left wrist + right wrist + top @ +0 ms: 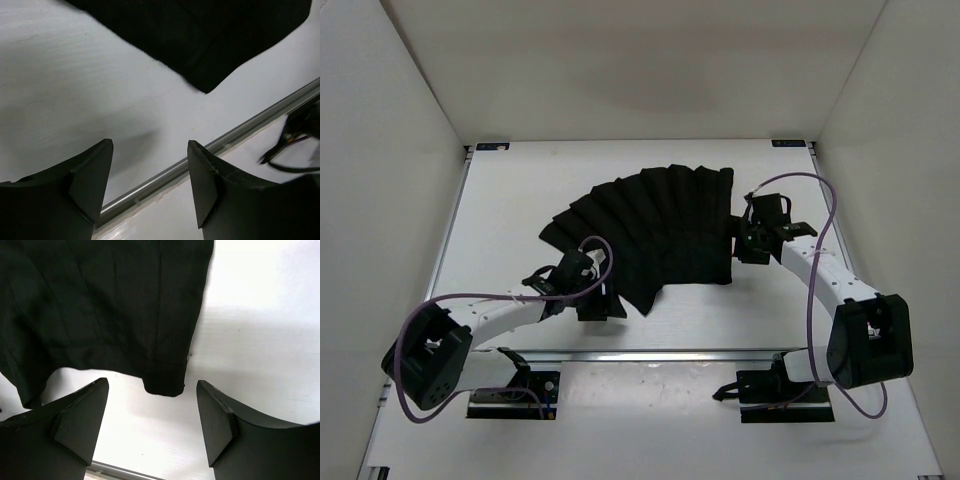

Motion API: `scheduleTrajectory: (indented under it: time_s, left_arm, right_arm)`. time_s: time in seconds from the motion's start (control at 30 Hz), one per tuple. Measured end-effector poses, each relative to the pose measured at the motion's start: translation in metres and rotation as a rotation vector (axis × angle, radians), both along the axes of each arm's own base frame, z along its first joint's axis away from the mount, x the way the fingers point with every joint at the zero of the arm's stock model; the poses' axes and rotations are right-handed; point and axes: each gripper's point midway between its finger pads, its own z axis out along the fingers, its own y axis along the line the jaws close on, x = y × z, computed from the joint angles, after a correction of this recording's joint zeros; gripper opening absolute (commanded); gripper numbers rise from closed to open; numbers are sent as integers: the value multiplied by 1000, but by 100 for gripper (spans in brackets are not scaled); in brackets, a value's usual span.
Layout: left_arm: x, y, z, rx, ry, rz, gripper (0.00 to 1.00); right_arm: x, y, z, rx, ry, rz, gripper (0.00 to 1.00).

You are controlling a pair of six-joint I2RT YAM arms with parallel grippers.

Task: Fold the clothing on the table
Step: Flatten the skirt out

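Note:
The clothing (pixel 655 230) is a black pleated, fan-shaped garment spread flat on the middle of the white table (pixel 510 200). My left gripper (pixel 603 303) hovers open just off the garment's near-left corner, nothing between its fingers. In the left wrist view the clothing (pixel 200 35) lies ahead of the open left gripper (pixel 150 145), apart from it. My right gripper (pixel 742 243) sits at the garment's right edge. In the right wrist view a corner of the clothing (pixel 165 382) lies just ahead of the gap of the open right gripper (pixel 151 382), not pinched.
A metal rail (pixel 650 354) runs along the near side of the table, also seen as the rail (pixel 240 132) under the left gripper. Purple cables (pixel 830 215) loop off both arms. White walls (pixel 400 120) enclose the table on three sides.

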Motion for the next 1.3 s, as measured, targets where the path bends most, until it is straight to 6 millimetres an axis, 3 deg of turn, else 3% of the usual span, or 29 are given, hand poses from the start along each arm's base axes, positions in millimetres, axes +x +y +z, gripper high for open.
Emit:
scheduleTrajectory:
  time_s: [0.3,0.5,0.57,0.63,0.67,0.73,0.87,1.0,1.3]
  left_arm:
    - [13,-42,-6,-123,65,167,74]
    - [26,-84,-7,-189,113,209,69]
    - [29,-92,-7,-207,126,228,61]
    - [33,-96,-11,-203,137,249,33]
    - [34,-96,-16,-193,147,264,26]
    - [36,-96,-23,-171,157,277,0]
    - [40,-94,-25,-163,156,291,0]
    - [42,-76,-25,-138,142,313,0]
    - [47,49,-26,-19,41,541,1]
  right_arm:
    - [-21,4,-16,38,22,7,70]
    - [-27,4,-20,52,16,-6,70]
    - [-27,4,-17,60,2,-12,70]
    - [-26,4,-14,66,-13,-14,71]
    - [-26,4,-14,68,-20,-14,72]
    - [-25,3,-13,72,-27,-19,71]
    - [-23,-1,-14,79,-37,-34,71]
    - [-25,-1,-17,86,-28,-31,71]
    - [-33,10,-28,81,14,10,71]
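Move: The skirt's left near tip lies about 9 cm to the right of the open left hand, level with it fore and aft and 3 cm below. The inner notch of the hem is some 4 cm farther right than that tip and 6 cm farther out. The skirt's right near corner sits about 2 cm back, 1 cm left and 9 cm below the open right hand; the same notch is some 17 cm to that hand's left and 5 cm back. At the skirt's left near tip the left hand comes in from the side, about 10 cm right and 4 cm forward, sinking to table height and shutting its fingers there; then, shut and empty, it sweeps some 14 cm back left along the table, turning counter-clockwise. The open right hand eases 3 cm back and down towards the right near corner. ##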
